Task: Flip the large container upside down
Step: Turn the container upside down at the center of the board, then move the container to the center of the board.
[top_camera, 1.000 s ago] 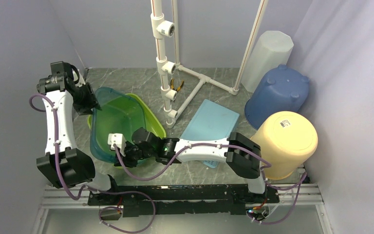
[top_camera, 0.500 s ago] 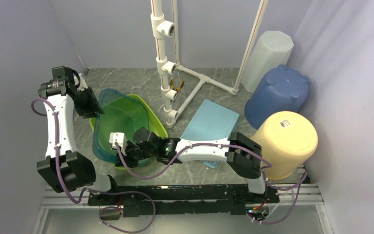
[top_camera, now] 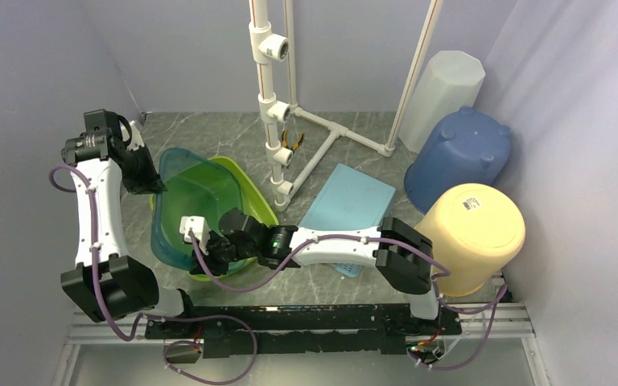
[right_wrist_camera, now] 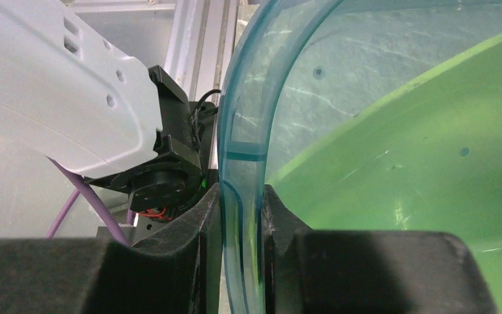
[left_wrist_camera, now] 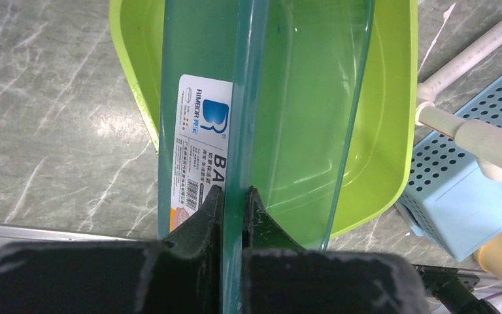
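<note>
The large container (top_camera: 163, 233) is a clear teal tub on the table's left half, tilted, with a lime green tub (top_camera: 249, 197) showing through it. My left gripper (top_camera: 149, 183) is shut on its far left rim. In the left wrist view the left gripper (left_wrist_camera: 234, 193) pinches the teal wall (left_wrist_camera: 199, 124) beside a white label. My right gripper (top_camera: 213, 249) is shut on the near rim. The right wrist view shows the right gripper (right_wrist_camera: 242, 190) clamping the curved teal edge (right_wrist_camera: 242, 131), with the green tub (right_wrist_camera: 418, 150) behind.
A white pipe frame (top_camera: 278, 104) stands at the centre back. A pale blue perforated basket (top_camera: 348, 201) lies upside down to its right. An upturned blue bucket (top_camera: 460, 157), a yellow bucket (top_camera: 473, 233) and a white bin (top_camera: 441, 84) crowd the right side.
My left gripper has closed on the container's far left rim. The teal tub has shifted slightly. The right gripper keeps its hold on the near rim.
</note>
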Controlling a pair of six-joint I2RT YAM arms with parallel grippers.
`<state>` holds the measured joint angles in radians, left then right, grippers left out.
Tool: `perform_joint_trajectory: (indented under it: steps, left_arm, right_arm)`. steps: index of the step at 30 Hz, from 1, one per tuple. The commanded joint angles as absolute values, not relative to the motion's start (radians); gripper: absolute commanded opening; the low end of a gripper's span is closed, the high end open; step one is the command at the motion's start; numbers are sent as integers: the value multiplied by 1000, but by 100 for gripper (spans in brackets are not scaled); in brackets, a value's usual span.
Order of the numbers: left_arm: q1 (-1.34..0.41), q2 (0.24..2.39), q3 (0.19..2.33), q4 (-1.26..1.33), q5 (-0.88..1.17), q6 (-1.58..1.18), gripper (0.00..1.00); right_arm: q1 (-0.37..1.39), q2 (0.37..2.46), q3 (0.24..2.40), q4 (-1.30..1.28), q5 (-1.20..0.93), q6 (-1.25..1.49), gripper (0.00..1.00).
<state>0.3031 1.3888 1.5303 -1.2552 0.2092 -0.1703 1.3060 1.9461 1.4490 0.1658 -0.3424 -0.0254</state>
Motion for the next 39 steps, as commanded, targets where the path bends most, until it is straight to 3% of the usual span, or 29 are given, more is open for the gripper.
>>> perform_joint_trajectory:
  steps: [1,4,8,18,29,34,39]
  left_arm:
    - [296,1343,1642,-1274,176,-229,3]
    - [296,1340,1700,-1248,112,-234,3]
    - [297,1337,1754,-1204,72,-232,3]
    - [296,1348,1875,-1103,-83,-184,3]
    - [296,1392,1976,-971,-103,-81,3]
    - [297,1387,1939,-863,-113,-14,3]
    - [296,1385,1895,-744,-122,92,3]
  right_arm:
    - [1302,1877,1509,206,-294,-21,33]
    - [1302,1826,1470,198,-271,-18,53]
    - [1304,1731,1382,198,-225,-2,65]
    - [1307,1622,1151,182,-122,108,66]
    - [1301,1956,1479,-122,80,87,64]
    - [1292,2075,1599,-263,5,24,64]
    - [1295,2038,1506,-281,-107,20,63]
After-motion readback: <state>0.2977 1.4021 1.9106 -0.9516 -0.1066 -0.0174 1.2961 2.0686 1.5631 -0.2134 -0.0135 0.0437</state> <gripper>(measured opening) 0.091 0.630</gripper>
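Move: My left hand pinches the raised side rim of the teal container, whose middle is about 6 cm back, 7 cm right and 7 cm below that hand. The green container beneath it centres some 9 cm back, 9 cm right and 17 cm below. My right hand pinches the teal container's near end; from there the green container's middle is roughly 12 cm ahead, 2 cm right and 12 cm lower, and the pipe stand's foot about 16 cm ahead, 21 cm right. I keep the pinch with my left hand and haul the teal container some 17 cm up, also left and forward, away from the green one, rolling its left side up and swinging the fingertips forward about 30 degrees. My right fingers open and let go of the rim; that hand backs up and to the right about 7 cm, then dips forward and roughly 16 cm down, easing slightly left and tipping its open fingers down over the near part of the green container. ##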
